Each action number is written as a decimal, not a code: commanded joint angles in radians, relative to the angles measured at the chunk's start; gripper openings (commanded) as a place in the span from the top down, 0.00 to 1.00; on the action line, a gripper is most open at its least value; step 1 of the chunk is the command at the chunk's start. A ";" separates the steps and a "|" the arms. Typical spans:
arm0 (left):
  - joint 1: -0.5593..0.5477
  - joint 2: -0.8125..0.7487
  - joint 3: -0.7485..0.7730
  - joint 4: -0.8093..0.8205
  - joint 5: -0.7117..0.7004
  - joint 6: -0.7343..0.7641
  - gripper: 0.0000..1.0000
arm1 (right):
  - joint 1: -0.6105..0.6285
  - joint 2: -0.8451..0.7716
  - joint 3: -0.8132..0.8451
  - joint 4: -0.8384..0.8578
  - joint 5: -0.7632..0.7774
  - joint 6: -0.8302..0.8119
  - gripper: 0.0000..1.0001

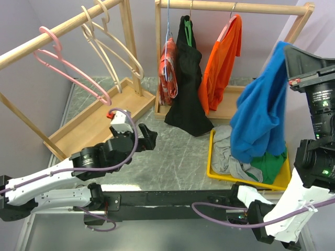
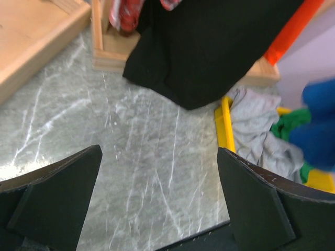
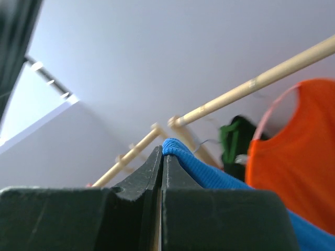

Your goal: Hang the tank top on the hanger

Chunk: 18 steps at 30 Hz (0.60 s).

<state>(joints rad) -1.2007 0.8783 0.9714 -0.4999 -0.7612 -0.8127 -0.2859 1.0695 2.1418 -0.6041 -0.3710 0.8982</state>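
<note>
The royal-blue tank top hangs bunched in the air over the yellow tray, pinched at its top edge by my right gripper. In the right wrist view the jaws of the right gripper are pressed together with a fold of the blue tank top draped over the tip. The pink hanger hangs on the left rack's rail at the far left, apart from both arms. My left gripper is well above the table's middle; the left gripper stands wide open over bare marble with nothing between its fingers.
Two cream hangers hang beside the pink one. The right rack holds a red garment, a black one and an orange one. A yellow tray holds a grey garment and a green garment.
</note>
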 commanded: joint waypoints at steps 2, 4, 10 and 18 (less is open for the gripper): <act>0.009 -0.062 0.049 0.003 -0.082 -0.023 0.01 | 0.074 -0.058 -0.092 0.197 -0.166 0.134 1.00; 0.009 -0.073 0.050 0.003 -0.087 -0.025 0.01 | 0.085 -0.083 -0.134 0.239 -0.218 0.186 1.00; 0.012 -0.084 0.058 0.003 -0.102 -0.026 0.01 | 0.125 -0.144 -0.216 0.312 -0.256 0.243 1.00; 0.015 -0.079 0.056 0.020 -0.121 -0.043 0.01 | 0.197 -0.207 -0.385 0.437 -0.260 0.308 1.00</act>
<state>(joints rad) -1.1923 0.8024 0.9932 -0.4992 -0.8516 -0.8356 -0.1471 0.8696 1.8225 -0.3126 -0.6197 1.1519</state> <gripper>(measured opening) 0.994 0.011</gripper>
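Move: The blue tank top already hangs from the shut right gripper. The open left gripper is roughly 36 cm to the left of the right hand, level with it in reach and nearly 40 cm lower. The yellow bin lies some 64 cm below the right hand, 6 cm farther out and 5 cm to the right; the orange shirt hangs 20 cm ahead, 12 cm left and 27 cm lower. From the left hand, the tank top's middle is about 37 cm to the right, level in reach, some 11 cm higher. The blue tank top, still pinched at its upper edge in the shut right gripper, is carried left and then increasingly back towards the robot, about 10 cm in all at nearly the same height, while the wrist turns nearly 30 degrees counter-clockwise. The left hand, fingers kept wide open and empty, rises about 3 cm and shifts as much to its left, rolling slightly. ##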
